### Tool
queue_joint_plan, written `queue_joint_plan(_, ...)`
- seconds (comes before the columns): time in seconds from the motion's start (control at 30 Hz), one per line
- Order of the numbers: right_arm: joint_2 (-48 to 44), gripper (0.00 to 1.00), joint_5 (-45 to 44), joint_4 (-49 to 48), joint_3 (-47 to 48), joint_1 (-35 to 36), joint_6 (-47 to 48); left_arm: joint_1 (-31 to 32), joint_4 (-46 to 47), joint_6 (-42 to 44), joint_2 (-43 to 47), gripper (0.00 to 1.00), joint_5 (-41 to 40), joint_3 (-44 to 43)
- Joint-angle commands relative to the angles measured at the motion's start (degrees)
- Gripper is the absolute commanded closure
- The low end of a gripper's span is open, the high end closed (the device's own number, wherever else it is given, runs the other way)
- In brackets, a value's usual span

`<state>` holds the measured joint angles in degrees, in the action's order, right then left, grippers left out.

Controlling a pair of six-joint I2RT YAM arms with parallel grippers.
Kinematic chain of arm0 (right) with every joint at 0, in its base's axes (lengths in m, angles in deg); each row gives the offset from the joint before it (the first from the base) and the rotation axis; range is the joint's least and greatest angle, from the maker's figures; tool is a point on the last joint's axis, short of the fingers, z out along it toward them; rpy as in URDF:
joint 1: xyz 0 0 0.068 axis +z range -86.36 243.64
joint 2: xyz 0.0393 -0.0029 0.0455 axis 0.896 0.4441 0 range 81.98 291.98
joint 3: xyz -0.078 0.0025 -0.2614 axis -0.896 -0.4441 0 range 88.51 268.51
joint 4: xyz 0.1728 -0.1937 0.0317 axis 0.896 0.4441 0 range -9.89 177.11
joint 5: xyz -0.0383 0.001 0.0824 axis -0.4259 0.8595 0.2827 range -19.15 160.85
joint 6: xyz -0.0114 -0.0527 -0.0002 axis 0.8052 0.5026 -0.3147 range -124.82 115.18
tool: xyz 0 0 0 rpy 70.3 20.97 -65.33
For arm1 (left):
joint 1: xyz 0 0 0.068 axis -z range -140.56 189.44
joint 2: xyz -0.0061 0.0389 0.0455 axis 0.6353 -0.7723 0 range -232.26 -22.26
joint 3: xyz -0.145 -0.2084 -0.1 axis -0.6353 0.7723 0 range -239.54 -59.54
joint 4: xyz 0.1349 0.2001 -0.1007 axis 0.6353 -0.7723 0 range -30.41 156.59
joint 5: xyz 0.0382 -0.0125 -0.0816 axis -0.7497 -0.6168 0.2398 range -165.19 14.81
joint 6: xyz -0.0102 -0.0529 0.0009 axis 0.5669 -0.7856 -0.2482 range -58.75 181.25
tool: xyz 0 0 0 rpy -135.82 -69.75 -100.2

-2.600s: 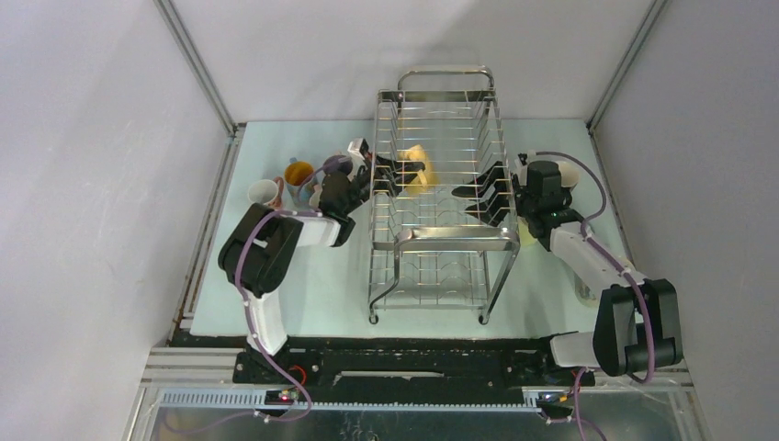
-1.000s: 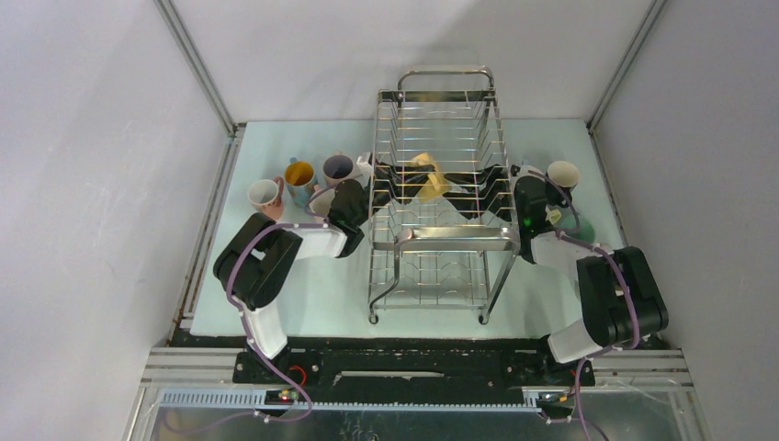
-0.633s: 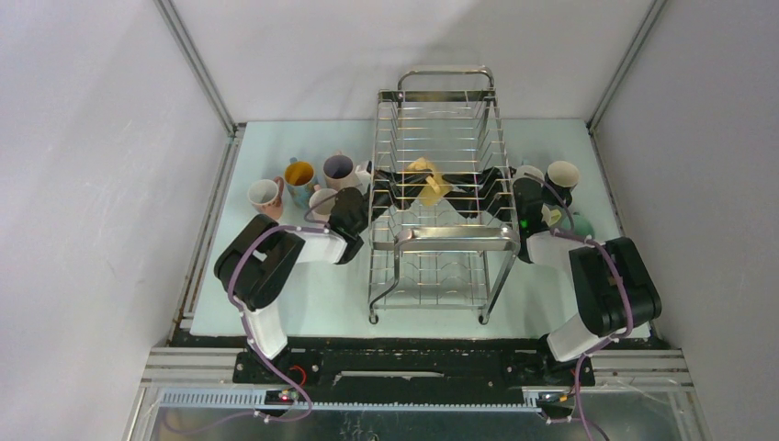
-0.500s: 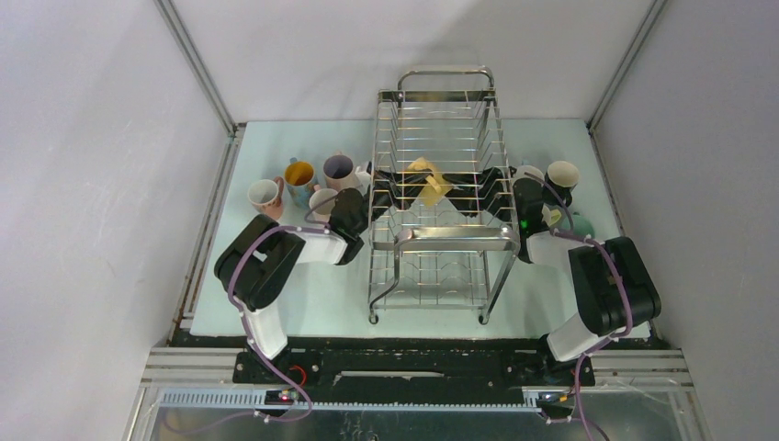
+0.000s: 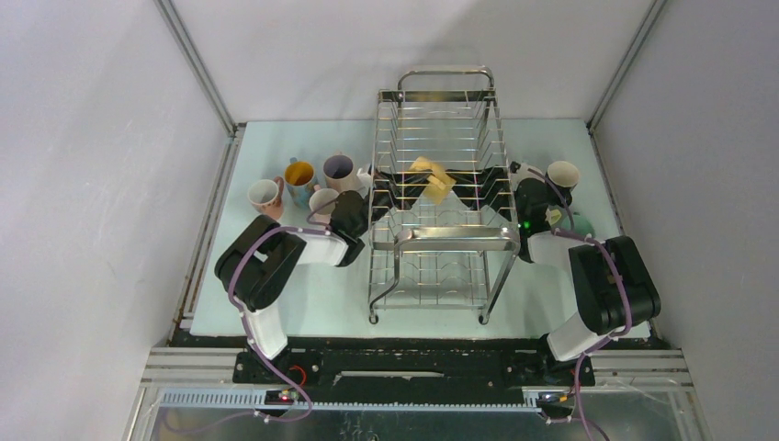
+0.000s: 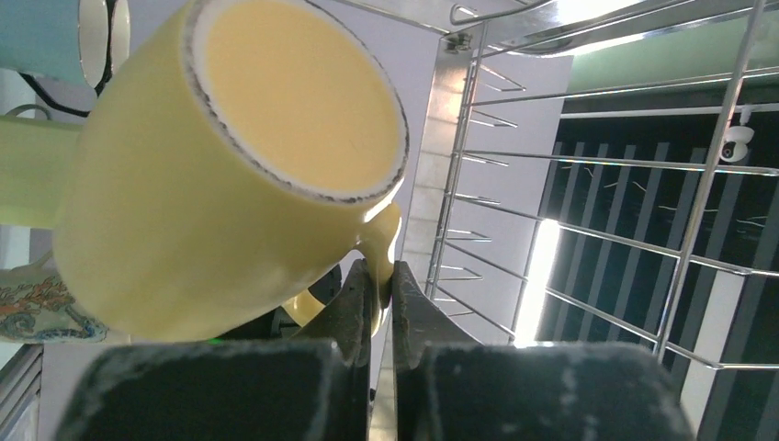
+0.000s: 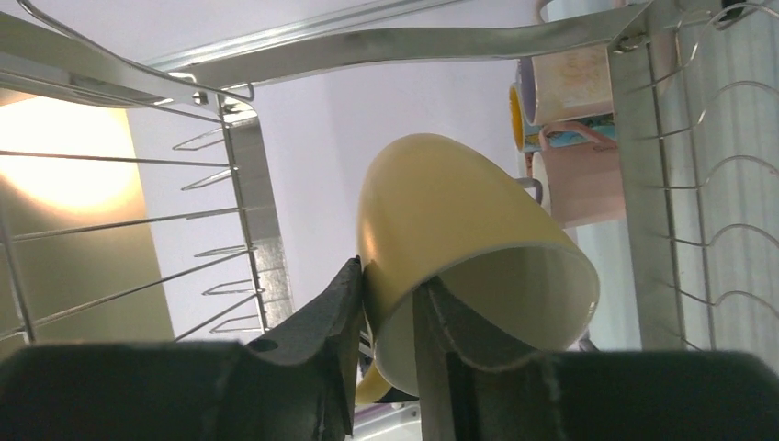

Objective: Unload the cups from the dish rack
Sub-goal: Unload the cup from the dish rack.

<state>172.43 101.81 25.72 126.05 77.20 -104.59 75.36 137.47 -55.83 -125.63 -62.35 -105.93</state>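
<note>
A yellow cup [image 5: 432,181] hangs tilted inside the upper tier of the chrome dish rack [image 5: 455,237]. My left gripper [image 5: 402,178] reaches in from the left and is shut on the cup's handle [image 6: 381,248], the cup body [image 6: 230,184] filling the left wrist view. My right gripper [image 5: 473,188] comes in from the right. In the right wrist view its jaws [image 7: 390,285] straddle the wall of the cup [image 7: 459,220] at the rim, one finger [image 7: 335,308] against the outside and the other finger [image 7: 441,335] inside the mouth.
Several cups stand on the table left of the rack: a pink one [image 5: 265,193], an orange-lined one [image 5: 299,173], a purple-lined one [image 5: 338,168]. A black cup [image 5: 561,175] and a pale green one [image 5: 581,226] stand on the right. Rack wires surround both grippers.
My right gripper slid into the rack and narrowed its jaws onto the yellow cup's rim. My left gripper stayed shut on the handle, and the cup shifted slightly.
</note>
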Motion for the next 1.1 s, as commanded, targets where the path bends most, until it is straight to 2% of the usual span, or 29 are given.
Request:
queue_joint_plan(0.0, -0.35, 0.72, 1.42, -5.96, 0.43, -0.46, -1.58, 1.40, 5.19, -1.39, 2.83, 1.00, 4.15, 1.37)
queue_joint_plan(0.17, -1.35, 0.83, 1.99, -6.03, 0.43, -0.44, -3.23, 1.40, 3.42, 0.45, 3.72, 1.00, 5.03, 1.92)
queue_joint_plan(0.3, -2.10, 1.00, 2.34, -5.78, 0.43, -0.47, -3.71, 1.37, 1.61, 2.11, 4.55, 1.00, 5.87, 1.92)
queue_joint_plan(0.47, -3.32, 1.00, 1.85, -5.81, 0.06, -0.55, -4.22, 1.39, 0.52, 3.23, 4.91, 0.99, 6.22, 2.00)
queue_joint_plan(0.63, -4.57, 1.00, 1.53, -5.75, -0.19, -0.72, -4.98, 1.40, -0.66, 3.88, 5.33, 0.85, 6.42, 1.93)
queue_joint_plan(0.8, -5.86, 1.00, 0.89, -5.82, -0.66, -0.85, -5.67, 1.43, -3.06, 5.18, 6.43, 0.64, 6.11, 1.96)
queue_joint_plan(1.07, -6.60, 1.00, 0.28, -7.90, -1.95, -1.71, -7.31, 1.36, -4.00, 6.12, 7.00, 0.45, 5.62, 1.86)
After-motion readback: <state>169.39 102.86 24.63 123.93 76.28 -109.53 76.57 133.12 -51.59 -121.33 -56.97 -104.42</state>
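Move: My left hand already holds the yellow cup by its handle. The cup's body sits about 3 cm ahead of this hand, 2 cm to its right and 3 cm below. From my right hand, whose fingers are half closed astride the rim, it lies roughly 3 cm ahead, 3 cm left and 3 cm below. The rack's wire sides stand level with the hands, some 11 cm left of my left hand and 12 cm right of my right. I pass the cup over inside the rack: my right fingers, one inside the cup and one outside, close the rest of the way and pinch its wall while that hand rises 1 to 2 cm, easing back a little. Only once that grip is set does my left hand open to about half and let go of the handle, drawing back about 3 cm and slightly right. ##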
